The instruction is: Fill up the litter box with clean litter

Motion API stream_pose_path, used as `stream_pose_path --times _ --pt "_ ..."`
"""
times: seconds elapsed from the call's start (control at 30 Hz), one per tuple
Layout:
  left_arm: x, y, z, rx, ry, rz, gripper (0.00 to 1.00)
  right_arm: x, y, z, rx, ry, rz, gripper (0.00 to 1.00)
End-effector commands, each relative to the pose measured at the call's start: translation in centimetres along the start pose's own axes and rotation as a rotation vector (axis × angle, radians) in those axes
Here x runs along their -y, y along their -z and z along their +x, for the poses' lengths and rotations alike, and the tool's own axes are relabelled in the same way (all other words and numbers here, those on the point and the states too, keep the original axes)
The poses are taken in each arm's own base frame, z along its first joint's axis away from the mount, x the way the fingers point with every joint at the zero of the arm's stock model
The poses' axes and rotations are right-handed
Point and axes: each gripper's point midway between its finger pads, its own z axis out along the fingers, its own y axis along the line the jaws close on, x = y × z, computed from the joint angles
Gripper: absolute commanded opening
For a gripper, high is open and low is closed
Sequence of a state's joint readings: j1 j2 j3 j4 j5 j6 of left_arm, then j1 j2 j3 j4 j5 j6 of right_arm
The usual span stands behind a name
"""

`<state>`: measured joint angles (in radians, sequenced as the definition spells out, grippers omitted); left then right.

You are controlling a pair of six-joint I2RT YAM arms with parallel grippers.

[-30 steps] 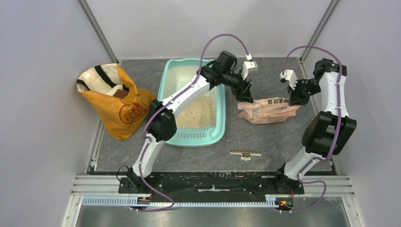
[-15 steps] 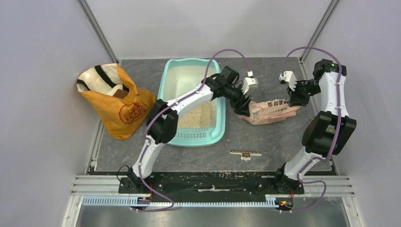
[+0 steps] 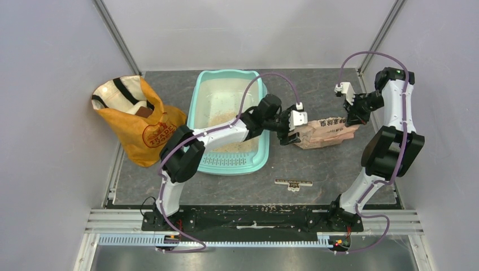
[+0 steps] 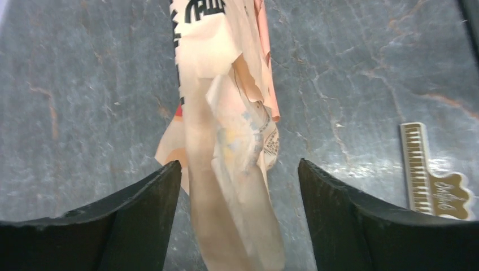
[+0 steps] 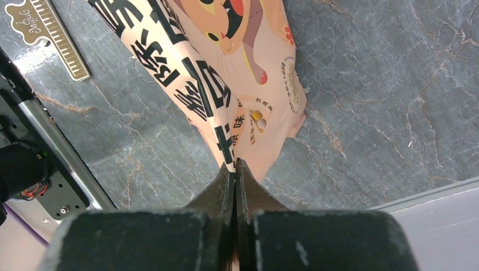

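Observation:
The mint-teal litter box [image 3: 194, 113] lies at the back middle, with beige clean litter [image 3: 221, 119] heaped inside it. To its right a crumpled pink-tan paper bag [image 3: 327, 130] rests on the table. My left gripper [image 3: 291, 135] reaches over the box's right rim to the bag's left end. In the left wrist view that gripper [image 4: 238, 164] is open, and the bag's end [image 4: 226, 113] hangs loose between its fingers. My right gripper [image 3: 355, 119] is at the bag's right end. There it [image 5: 235, 164] is shut on the edge of the printed bag [image 5: 214, 68].
An orange-yellow bag with black straps [image 3: 138, 121] stands left of the litter box. A small gold ruler [image 3: 293, 183] lies on the dark stone table near the bag, and shows as the ruler [image 4: 429, 180] and the ruler [image 5: 48, 34] in the wrist views. Grey walls close in both sides.
My left arm has swung down and toward the near edge, to the bag's left end, and its jaws have widened. The right gripper has kept its hold and barely moved.

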<state>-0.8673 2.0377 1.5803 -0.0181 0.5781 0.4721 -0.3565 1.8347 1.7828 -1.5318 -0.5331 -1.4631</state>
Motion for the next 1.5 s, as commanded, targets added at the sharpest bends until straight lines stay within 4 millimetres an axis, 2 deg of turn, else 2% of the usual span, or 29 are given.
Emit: stream_pose_path --times 0.0,0.1,0.17,0.3,0.47,0.53,0.57,0.6,0.67,0.7,0.93,0.97,1.0,1.03,1.1,1.17,1.3,1.47 --pt "-2.0 -0.9 -4.3 0.137 -0.330 -0.168 0.76 -2.2 1.2 -0.3 -0.005 -0.026 -0.071 0.00" --pt "-2.6 -0.9 -5.3 0.160 -0.471 -0.324 0.54 -2.4 1.1 0.1 -0.024 -0.038 -0.091 0.00" --pt "-2.8 -0.4 -5.9 0.159 -0.542 -0.405 0.48 -2.6 1.1 0.2 -0.029 -0.046 -0.103 0.00" --pt "-2.9 0.7 -7.2 0.193 -0.621 -0.491 0.46 -3.3 1.2 0.1 -0.028 -0.063 -0.131 0.00" --pt "-3.8 0.9 -9.0 0.229 -0.700 -0.591 0.51 -4.2 1.2 -0.2 -0.024 -0.052 -0.142 0.00" --pt "-4.2 0.9 -9.5 0.241 -0.731 -0.622 0.48 -4.5 1.2 0.0 -0.034 -0.047 -0.149 0.00" --pt "-4.3 1.0 -9.6 0.244 -0.746 -0.629 0.43 -4.7 1.2 0.1 -0.040 -0.045 -0.153 0.00" --pt "-4.2 1.0 -9.7 0.248 -0.755 -0.630 0.33 -4.8 1.2 0.3 -0.046 -0.045 -0.154 0.00" --pt "-3.9 0.8 -9.7 0.250 -0.778 -0.609 0.05 -4.9 1.3 0.3 -0.049 -0.042 -0.152 0.00" --pt "-3.7 0.6 -9.5 0.244 -0.794 -0.594 0.02 -4.9 1.3 0.2 -0.047 -0.037 -0.148 0.00" --pt "-2.2 0.8 -8.6 0.277 -0.911 -0.482 0.02 -6.0 1.7 0.3 -0.053 -0.033 -0.146 0.00" --pt "-1.7 0.5 -8.1 0.274 -0.937 -0.443 0.02 -6.2 1.5 0.5 -0.058 -0.045 -0.154 0.11" --pt "-1.3 0.2 -7.6 0.271 -0.951 -0.413 0.02 -6.2 1.3 0.5 -0.056 -0.062 -0.162 0.31" --pt "-0.8 0.0 -7.2 0.275 -0.970 -0.385 0.02 -6.2 1.2 0.4 -0.048 -0.081 -0.165 0.47" --pt "-0.2 -0.7 -6.6 0.276 -1.008 -0.349 0.02 -5.7 1.1 -0.7 0.001 -0.106 -0.158 0.73" --pt "-0.3 -1.5 -6.1 0.270 -1.047 -0.341 0.02 -5.4 1.1 -2.3 0.040 -0.114 -0.148 0.79" --pt "-1.3 -2.3 -6.2 0.248 -1.089 -0.351 0.02 -5.8 0.7 -4.7 0.079 -0.088 -0.163 0.80" --pt "-0.4 -3.2 -5.2 0.239 -1.193 -0.313 0.02 -6.9 0.0 -6.8 0.103 -0.056 -0.193 0.76"
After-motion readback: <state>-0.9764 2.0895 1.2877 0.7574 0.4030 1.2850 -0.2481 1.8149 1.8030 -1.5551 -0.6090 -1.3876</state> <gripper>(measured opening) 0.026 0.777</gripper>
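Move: The litter bag's left end lies about 3 cm to the right of my left hand, 1 cm ahead and barely below, with my open fingers nearly around it. The bag's middle is some 10 cm right, level fore and aft and 6 cm lower. The litter box sits 27 cm left and 5 cm ahead, the ruler clip 18 cm back. My right hand still pinches the bag's right end; the left end lies about 20 cm to its left. I bring my left hand right about 3 cm onto the litter bag's left end, dipping slightly, then lift some 5 cm, rolling its top back towards my base by about 60 degrees, and pinch the top edge shut. With that grip kept, it eases down a little; my right hand opens, lets go of the right end and slides about 5 cm left along the bag's top towards my left hand. ##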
